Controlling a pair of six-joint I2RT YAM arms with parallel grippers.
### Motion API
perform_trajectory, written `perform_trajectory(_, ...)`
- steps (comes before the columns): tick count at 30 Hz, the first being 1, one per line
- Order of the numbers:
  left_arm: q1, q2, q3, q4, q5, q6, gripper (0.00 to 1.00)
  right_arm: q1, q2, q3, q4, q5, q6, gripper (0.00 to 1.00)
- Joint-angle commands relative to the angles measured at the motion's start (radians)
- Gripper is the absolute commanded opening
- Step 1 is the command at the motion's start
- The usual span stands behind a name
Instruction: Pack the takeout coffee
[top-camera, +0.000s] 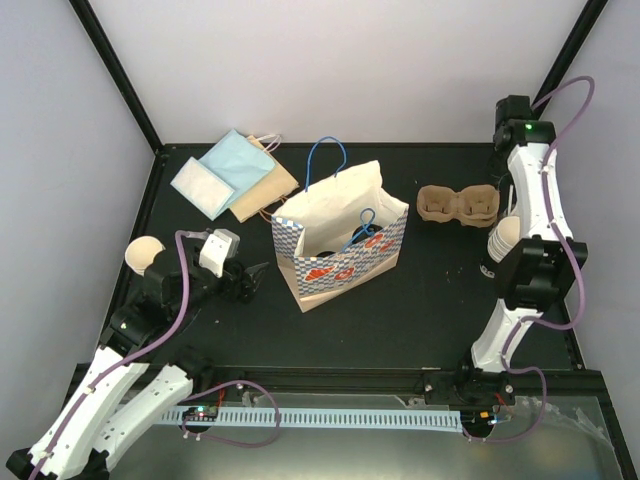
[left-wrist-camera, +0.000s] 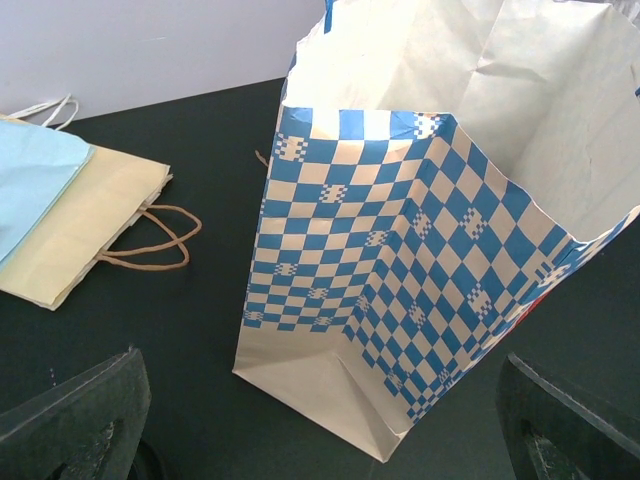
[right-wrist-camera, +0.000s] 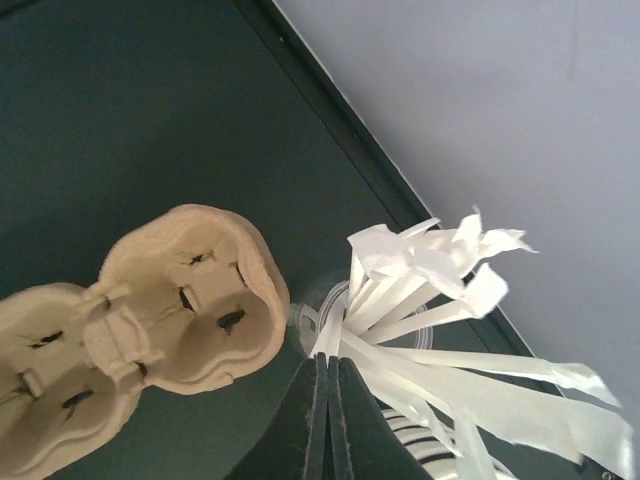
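The brown pulp cup tray (top-camera: 457, 204) lies at the back right with both holes bare; the right wrist view shows it as well (right-wrist-camera: 150, 340). One cream-tan cup (top-camera: 144, 253) rests by the left arm. A pale cup (top-camera: 506, 236) shows partly behind the right arm. My right gripper (right-wrist-camera: 331, 362) is shut just right of the tray, its tips against the white stir sticks (right-wrist-camera: 430, 300); I cannot tell whether one is pinched. My left gripper (left-wrist-camera: 320, 440) stands wide open, facing the base of the blue-checked bag (left-wrist-camera: 400, 270). Black lids are in view inside the bag.
The checked bag (top-camera: 340, 242) stands open mid-table, leaning. Flat light-blue and tan bags (top-camera: 235, 178) lie at the back left, with a tan bag (left-wrist-camera: 90, 230) and its loop handles left of my left gripper. The sticks sit in a clear cup. Walls close the back and sides.
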Motion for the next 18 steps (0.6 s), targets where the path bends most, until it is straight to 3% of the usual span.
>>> perform_trajectory(1, 0.004, 0.002, 0.002, 0.026, 0.015, 0.002, 0.97, -0.001, -0.082, 0.085, -0.056, -0.037, -0.014, 0.01)
perform_trajectory(12, 0.003, 0.004, 0.001, 0.025, 0.018, 0.000, 0.97, 0.039, -0.160, 0.280, -0.185, -0.112, -0.008, 0.01)
perform_trajectory(18, 0.003, 0.002, 0.000, 0.027, 0.024, 0.001, 0.97, 0.056, -0.235, 0.387, -0.193, -0.276, -0.009, 0.01)
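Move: A paper-wrapped straw is already pinched in the right hand, whose own straw glass stands about 4 cm to its right, level fore and aft, some 14 below. The paper bag lies roughly 36 cm left and 6 back; the cup carrier about 8 ahead and 7 left, 18 lower; the cup stack about 6 back and straight below. From the left hand the bag is some 16 cm ahead, 13 right, 13 lower. The pinched straw is drawn up out of the bunch in the glass: the shut right fingers keep their hold and rise about 14 cm at a quick, even pace, drifting some 4 cm left and nearly as much back. The wrist meanwhile tips the fingers up by roughly 20 degrees. ##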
